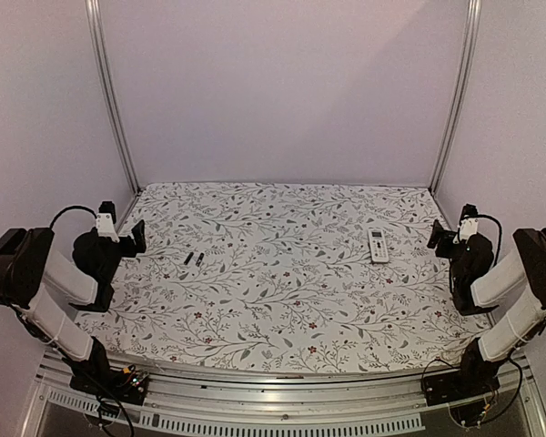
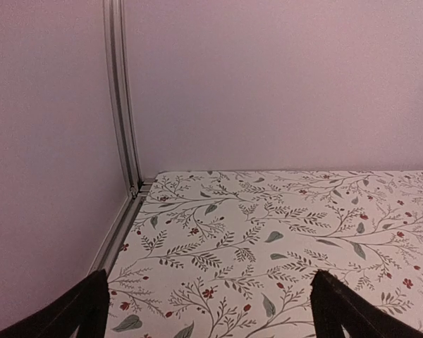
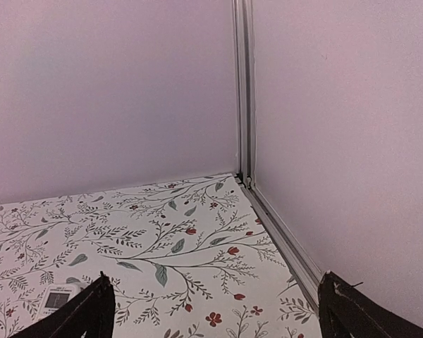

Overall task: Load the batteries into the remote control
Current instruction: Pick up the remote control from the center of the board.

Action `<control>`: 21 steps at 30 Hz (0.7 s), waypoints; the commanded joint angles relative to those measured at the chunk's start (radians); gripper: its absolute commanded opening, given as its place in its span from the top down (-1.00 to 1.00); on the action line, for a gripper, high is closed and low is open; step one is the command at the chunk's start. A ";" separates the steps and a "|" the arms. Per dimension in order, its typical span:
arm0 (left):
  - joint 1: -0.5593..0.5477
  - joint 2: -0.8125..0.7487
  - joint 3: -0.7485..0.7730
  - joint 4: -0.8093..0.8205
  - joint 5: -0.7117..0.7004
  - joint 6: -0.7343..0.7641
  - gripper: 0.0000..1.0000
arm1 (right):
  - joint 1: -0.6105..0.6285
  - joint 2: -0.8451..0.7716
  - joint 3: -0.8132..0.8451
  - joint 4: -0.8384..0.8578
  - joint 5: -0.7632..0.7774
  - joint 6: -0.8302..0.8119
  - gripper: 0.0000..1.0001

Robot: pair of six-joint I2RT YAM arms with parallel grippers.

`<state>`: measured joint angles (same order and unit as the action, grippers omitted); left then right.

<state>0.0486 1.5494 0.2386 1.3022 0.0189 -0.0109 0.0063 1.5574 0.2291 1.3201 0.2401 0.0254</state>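
Note:
The two batteries (image 1: 194, 259), tiny dark cylinders, lie side by side on the floral cloth at the left. The remote control (image 1: 378, 245), slim and white with its screen and buttons facing up, lies at the right; its screen end (image 3: 58, 298) shows low at the left of the right wrist view. My left gripper (image 1: 135, 238) (image 2: 210, 274) hovers open at the table's left edge, left of the batteries, with nothing between its fingers (image 2: 84, 313). My right gripper (image 1: 436, 237) (image 3: 215, 276) stands open at the right edge, right of the remote, also holding nothing.
Aluminium frame posts (image 1: 110, 96) (image 1: 457, 91) stand at the back corners, with plain pale walls on three sides. A metal rail (image 3: 285, 243) runs along the cloth's right edge. The floral tablecloth (image 1: 273, 300) covers the whole table.

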 commanded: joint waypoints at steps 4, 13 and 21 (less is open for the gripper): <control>0.017 0.012 0.017 -0.026 0.055 0.000 -0.99 | 0.001 -0.299 0.075 -0.369 -0.053 0.009 -0.98; -0.095 -0.273 0.073 -0.254 -0.110 -0.031 -0.99 | 0.041 -0.464 0.434 -1.050 -0.364 0.230 -0.98; -0.449 -0.335 0.429 -0.661 -0.297 0.092 -0.99 | 0.254 -0.120 0.860 -1.601 -0.050 0.264 -0.98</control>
<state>-0.2424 1.2190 0.5098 0.9123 -0.1291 -0.0181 0.1837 1.2922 0.9806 0.1150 0.0280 0.2375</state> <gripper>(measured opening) 0.996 0.989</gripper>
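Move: The remote lies flat on the table, roughly 8 cm ahead of my right hand, 15 cm to its left and 14 cm below; nothing stands close to it. From my left hand the remote is far off, some 73 cm to the right and 8 cm ahead. Nearer to my left hand, also about 14 cm lower, lie the two batteries, around 16 and 19 cm to its right and 3 cm ahead. I lift my empty right hand clear of the table, about 15 cm, then carry it some 11 cm left and 6 cm forward in an arc that levels off and just begins to sink, closing the sideways gap to the remote; the wrist swings about 20 degrees counter-clockwise and the fingers, wide open, end tipping down. A little later my left hand, also open, climbs some 14 cm and swings right, its fingers tilting up. ##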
